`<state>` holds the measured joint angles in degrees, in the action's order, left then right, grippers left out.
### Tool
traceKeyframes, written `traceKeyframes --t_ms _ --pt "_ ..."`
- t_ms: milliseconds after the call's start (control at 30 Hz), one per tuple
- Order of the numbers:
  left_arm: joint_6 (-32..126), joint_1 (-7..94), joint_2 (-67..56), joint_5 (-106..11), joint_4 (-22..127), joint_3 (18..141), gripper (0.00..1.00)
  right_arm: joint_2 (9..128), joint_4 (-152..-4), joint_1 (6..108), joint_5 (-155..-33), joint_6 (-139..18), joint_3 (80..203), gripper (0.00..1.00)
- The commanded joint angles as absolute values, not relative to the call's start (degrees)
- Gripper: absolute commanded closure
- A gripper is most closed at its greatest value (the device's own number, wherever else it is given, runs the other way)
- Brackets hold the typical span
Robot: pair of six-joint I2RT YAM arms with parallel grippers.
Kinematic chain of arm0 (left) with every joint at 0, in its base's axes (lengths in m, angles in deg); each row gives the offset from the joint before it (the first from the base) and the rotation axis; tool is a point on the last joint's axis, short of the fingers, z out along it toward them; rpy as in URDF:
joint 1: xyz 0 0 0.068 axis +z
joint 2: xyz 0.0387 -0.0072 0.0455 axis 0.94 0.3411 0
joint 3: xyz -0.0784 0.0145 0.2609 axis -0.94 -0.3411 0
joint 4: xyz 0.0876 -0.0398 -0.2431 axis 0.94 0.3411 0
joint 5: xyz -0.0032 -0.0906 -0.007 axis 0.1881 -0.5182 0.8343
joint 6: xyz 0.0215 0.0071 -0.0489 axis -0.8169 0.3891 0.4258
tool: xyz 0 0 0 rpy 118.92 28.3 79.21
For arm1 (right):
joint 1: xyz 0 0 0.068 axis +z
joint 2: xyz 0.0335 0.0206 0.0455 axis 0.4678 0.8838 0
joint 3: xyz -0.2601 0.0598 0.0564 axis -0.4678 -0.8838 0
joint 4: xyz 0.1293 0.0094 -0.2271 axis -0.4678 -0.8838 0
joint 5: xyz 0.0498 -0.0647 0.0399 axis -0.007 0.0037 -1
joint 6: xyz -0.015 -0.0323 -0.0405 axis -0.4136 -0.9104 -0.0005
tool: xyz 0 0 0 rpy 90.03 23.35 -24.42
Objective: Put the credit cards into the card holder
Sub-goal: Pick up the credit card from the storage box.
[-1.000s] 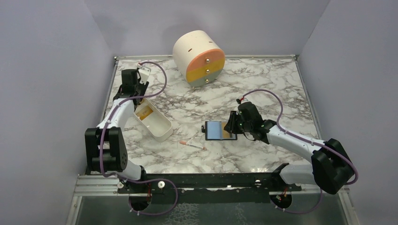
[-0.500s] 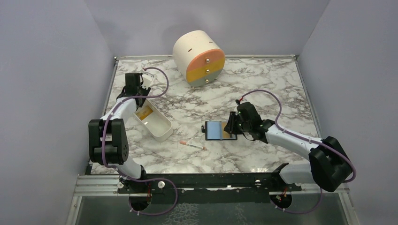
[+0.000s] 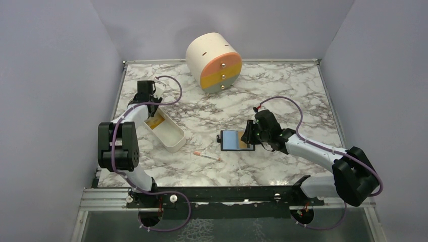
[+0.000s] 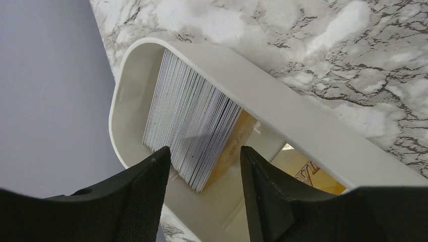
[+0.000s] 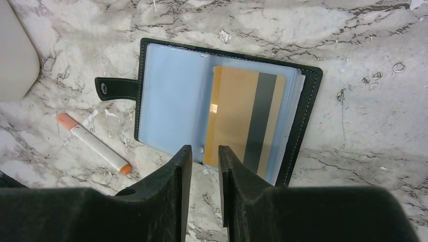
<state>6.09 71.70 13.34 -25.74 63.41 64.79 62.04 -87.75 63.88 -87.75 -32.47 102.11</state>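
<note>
The black card holder [image 3: 231,140] lies open on the marble, its pale blue sleeves up. An orange-yellow credit card [image 5: 245,123] with a dark stripe sits in its right-hand sleeve. My right gripper [image 5: 204,148] hovers at the holder's near edge, open by a narrow gap with nothing held between the fingers. A thick stack of credit cards [image 4: 192,126] stands on edge in the white tray [image 4: 303,126], an orange-yellow one facing out. Just above that stack my left gripper [image 4: 204,161] stands open with nothing between its jaws. Over the tray's far end is the left gripper [image 3: 150,103].
A white-and-pink stick [image 3: 207,157] lies on the marble between the white tray [image 3: 174,143] and the holder. A round cream drawer box [image 3: 214,63] with orange, yellow and grey fronts stands at the back. Lilac walls close in the table's sides.
The left arm has come down, lowering its gripper over the tray's far end. The right arm and the card holder have not moved.
</note>
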Motion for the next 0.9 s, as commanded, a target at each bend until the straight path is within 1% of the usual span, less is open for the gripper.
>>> traceKeyframes --t_ms 0,167,533,867 --pt "5.24 71.4 14.94 -22.47 63.21 66.77 0.44 61.55 -86.79 64.02 -87.03 -33.52 103.54 0.73" --pt "5.31 71.11 15.73 -21.45 63.1 67.71 0.45 61.31 -86.72 64.02 -86.91 -33.35 103.42 0.73" --pt "4.63 70.75 15.57 -19.68 62.41 68.67 0.53 61.11 -86.76 64.02 -86.6 -33.09 103.06 0.73" --pt "3.84 70.06 15.3 -18.87 62.56 68.4 0.7 60.27 -86.84 64.02 -86.48 -33.08 102.37 0.73"
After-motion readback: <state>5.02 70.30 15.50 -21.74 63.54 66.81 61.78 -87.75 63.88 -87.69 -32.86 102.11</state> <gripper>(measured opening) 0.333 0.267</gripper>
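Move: The gold credit card at the near face of the upright stack in the storage box is almost under the left hand: about 1 cm ahead, 1 cm to its right and 2 cm below. The white-edged card stack fills the box's far end, centred roughly 4 cm ahead and 3 cm left; a loose gold card lies some 3 cm back and 5 cm right, 5 cm down. From the right hand the upright gold card is about 15 cm ahead and 43 cm left, roughly level. The left hand's right-hand finger comes up against the near face of the upright gold card as the fingers narrow from a bit over half open to about a third, the other finger coming in over the white cards' edges. Before that the hand eases barely 1 cm forward, with a tiny dip and rise; then it stays nearly in place while the fingers keep closing. ##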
